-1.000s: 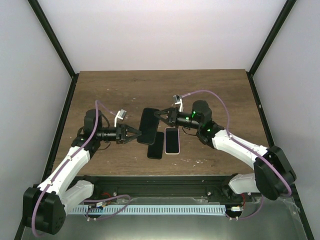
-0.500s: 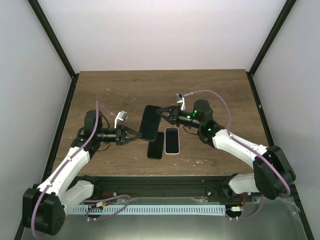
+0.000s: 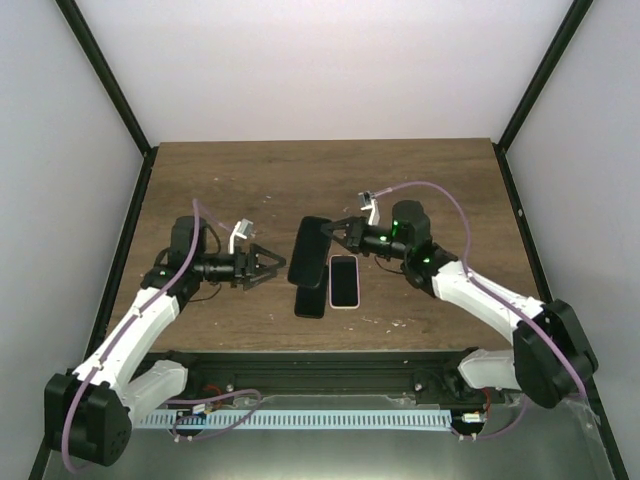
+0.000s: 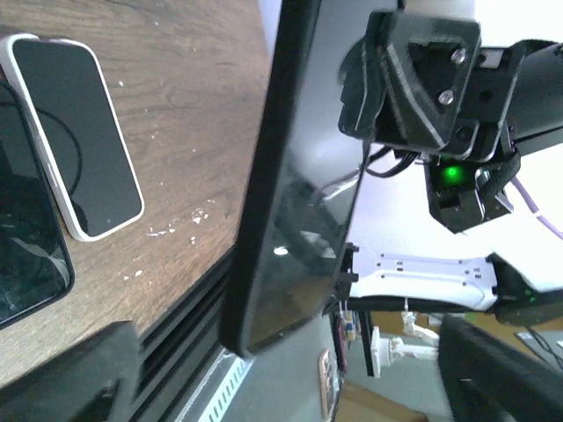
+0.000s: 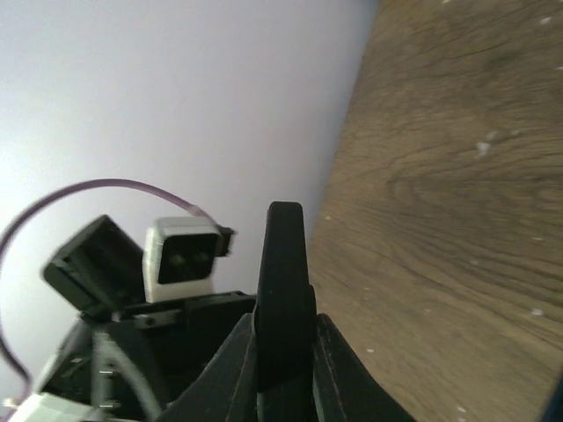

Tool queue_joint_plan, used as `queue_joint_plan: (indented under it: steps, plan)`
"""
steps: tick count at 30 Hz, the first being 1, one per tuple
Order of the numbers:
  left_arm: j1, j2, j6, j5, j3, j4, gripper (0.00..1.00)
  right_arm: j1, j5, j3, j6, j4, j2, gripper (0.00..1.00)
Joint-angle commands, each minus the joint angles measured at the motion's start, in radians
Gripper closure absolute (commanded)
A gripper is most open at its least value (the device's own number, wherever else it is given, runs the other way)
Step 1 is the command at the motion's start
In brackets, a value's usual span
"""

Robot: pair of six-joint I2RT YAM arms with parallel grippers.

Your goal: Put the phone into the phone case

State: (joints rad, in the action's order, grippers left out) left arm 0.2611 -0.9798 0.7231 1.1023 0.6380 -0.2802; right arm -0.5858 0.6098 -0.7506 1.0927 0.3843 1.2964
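Observation:
My right gripper (image 3: 338, 236) is shut on the top edge of the black phone case (image 3: 308, 252) and holds it tilted above the table. In the right wrist view the case (image 5: 283, 281) stands edge-on between the pinched fingers (image 5: 243, 369). In the left wrist view the case (image 4: 295, 193) shows a thick dark rim around a glossy face; I cannot tell whether a phone sits inside it. My left gripper (image 3: 270, 266) is open just left of the case's lower end, not touching it. A black phone (image 3: 310, 300) and a white-rimmed phone (image 3: 344, 281) lie flat on the table.
The brown wooden table (image 3: 240, 190) is walled by white panels with black corner posts. A black rail (image 3: 320, 360) runs along the near edge between the arm bases. The black flat phone lies partly below the held case, and the white-rimmed one lies just to its right.
My left gripper closed on the case's lower end, then opened and stayed about where it was. The right gripper carried the case slightly to the right.

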Motion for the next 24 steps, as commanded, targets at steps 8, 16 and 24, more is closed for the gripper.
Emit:
queue_joint_plan:
  steps: [8,16,24]
  plan:
    - [-0.001,-0.019,-0.210,-0.195,0.163,-0.202,0.00,0.240,0.037,-0.052,-0.505,-0.628,-0.167,0.99]
    - [-0.001,-0.039,-0.277,-0.247,0.181,-0.279,0.00,0.362,0.043,-0.076,-0.675,-0.789,-0.051,0.98]
    - [-0.002,-0.048,-0.286,-0.248,0.184,-0.280,0.00,0.442,0.075,-0.060,-0.709,-0.759,0.098,0.98]
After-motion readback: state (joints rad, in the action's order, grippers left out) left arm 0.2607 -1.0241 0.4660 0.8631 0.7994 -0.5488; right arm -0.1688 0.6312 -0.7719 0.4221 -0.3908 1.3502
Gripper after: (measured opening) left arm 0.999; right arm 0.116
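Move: My right hand keeps its pinch on the black-cased phone. The bare table spot it is bound for lies about 13 cm to this hand's right, some 3 cm back and roughly 22 cm below. Bordering that spot, the pink-cased phone lies about 5 cm right and 3 cm back of my right hand, and the black phone 4 cm left and 5 cm back, both on the table. From my left hand the spot is some 22 cm right, 6 cm ahead and 18 cm below. With its grip kept, my right hand sweeps the black-cased phone about 15 cm right, across above the pink-cased phone, then steepens downward, sinking nearly 15 cm in all and rolling some 30 degrees so the phone's left side drops. My left hand, already clear, finishes opening and eases 2–3 cm forward, with a small rise and dip. ##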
